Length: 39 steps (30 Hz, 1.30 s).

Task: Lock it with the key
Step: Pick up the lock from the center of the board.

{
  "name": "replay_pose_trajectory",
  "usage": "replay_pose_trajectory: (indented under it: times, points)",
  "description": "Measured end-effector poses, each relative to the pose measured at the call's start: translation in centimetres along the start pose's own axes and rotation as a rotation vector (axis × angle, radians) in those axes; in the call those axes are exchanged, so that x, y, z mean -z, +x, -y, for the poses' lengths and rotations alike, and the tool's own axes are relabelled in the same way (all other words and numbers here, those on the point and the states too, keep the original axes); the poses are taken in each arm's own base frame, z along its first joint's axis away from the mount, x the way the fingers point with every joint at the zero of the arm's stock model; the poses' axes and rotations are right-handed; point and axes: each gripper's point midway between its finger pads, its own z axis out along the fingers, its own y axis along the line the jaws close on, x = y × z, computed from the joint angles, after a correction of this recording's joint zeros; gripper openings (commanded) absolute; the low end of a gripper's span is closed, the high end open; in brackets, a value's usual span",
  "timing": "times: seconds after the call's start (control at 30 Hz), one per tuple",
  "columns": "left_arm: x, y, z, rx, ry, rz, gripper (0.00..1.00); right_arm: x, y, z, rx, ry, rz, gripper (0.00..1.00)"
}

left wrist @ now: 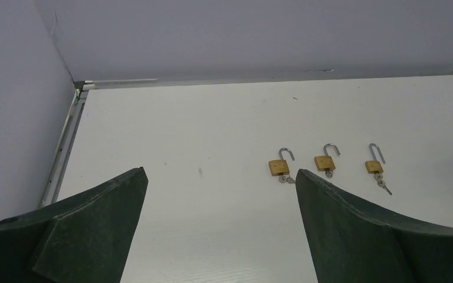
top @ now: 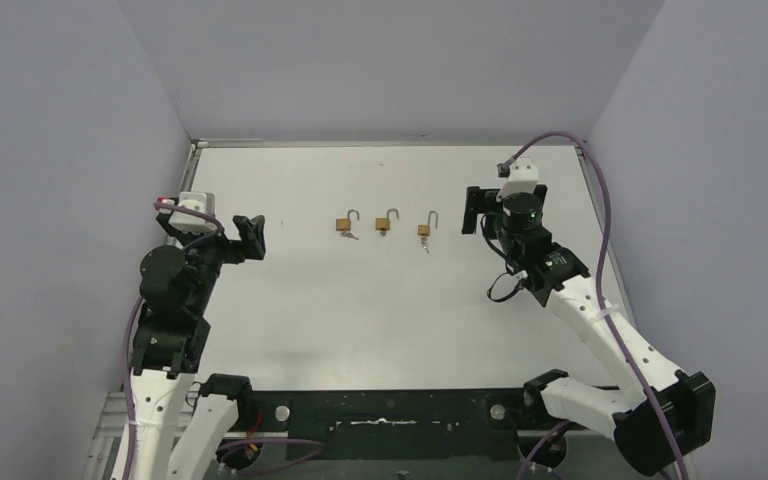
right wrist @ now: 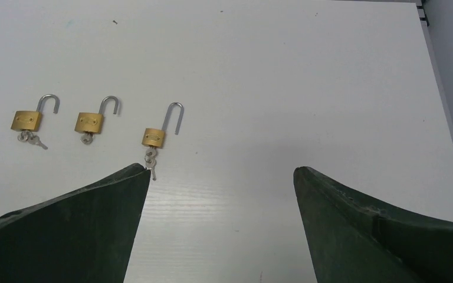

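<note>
Three small brass padlocks lie in a row on the white table, each with its steel shackle swung open and keys at its lower end. The left padlock (top: 345,224) (left wrist: 279,167) (right wrist: 26,121), the middle padlock (top: 385,224) (left wrist: 325,162) (right wrist: 89,122) and the right padlock (top: 424,230) (left wrist: 374,166) (right wrist: 153,137) sit apart from each other. A key (right wrist: 150,160) hangs from the right one. My left gripper (top: 250,236) (left wrist: 221,194) hovers open to the left of the row. To the right of the row my right gripper (top: 475,210) (right wrist: 221,188) is open, nothing between its fingers.
Grey walls enclose the white table (top: 380,320) on the left, back and right. A metal rail (left wrist: 65,141) runs along the table's left edge. A purple cable (top: 600,200) loops from the right arm near the right wall.
</note>
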Motion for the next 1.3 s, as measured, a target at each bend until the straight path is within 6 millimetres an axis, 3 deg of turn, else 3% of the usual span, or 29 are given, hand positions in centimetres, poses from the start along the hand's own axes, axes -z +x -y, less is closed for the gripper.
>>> replay_pose_trajectory:
  times: [0.5, 0.73, 0.87, 1.03, 1.1, 1.3]
  points:
    - [0.2, -0.8, 0.2, 0.022, 0.013, 0.023, 0.97, -0.2, -1.5, -0.4, 0.013, 0.043, 0.034, 1.0]
    - [-1.1, -2.3, 1.1, 0.095, 0.044, -0.077, 0.97, -2.2, -0.8, -9.5, 0.175, -0.035, -0.008, 1.0]
    - [-0.4, -0.9, 0.5, 0.116, 0.016, -0.134, 0.97, -5.4, -1.2, -13.1, 0.133, -0.061, -0.035, 1.0]
    - [1.0, -1.3, -0.4, 0.12, -0.042, -0.109, 0.97, -9.6, -1.4, -17.9, 0.044, -0.116, -0.074, 1.0]
    - [1.6, -1.6, -1.2, 0.12, -0.087, -0.092, 0.97, -11.3, -0.9, -19.8, 0.011, -0.141, -0.096, 1.0]
    - [3.3, -2.3, -2.5, 0.106, -0.158, -0.009, 0.97, -16.0, 3.2, -25.3, -0.025, -0.199, -0.224, 1.0]
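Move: The left padlock lies about 30 cm to the right hand's left, some 13 cm ahead and roughly 23 cm below. In the same row, the centre padlock is about 20 cm to this hand's left and 13 cm ahead, and the right padlock about 10 cm left and 12 cm ahead, both equally far below. From the left hand, the left padlock lies about 21 cm ahead, 16 cm to the right and 32 cm below. After a slight rise, the right hand sweeps some 26 cm left and about 12 cm forward, past the right and centre padlocks towards the left one, sinking only late to finish roughly 9 cm lower, with its wide-open fingers tipping about 15 degrees down and swinging some 10 degrees counter-clockwise, touching nothing. The left hand, also open and empty, first edges a little forward and right, then draws left and back to end about 3 cm each way and 2 cm higher, turning slightly counter-clockwise. ##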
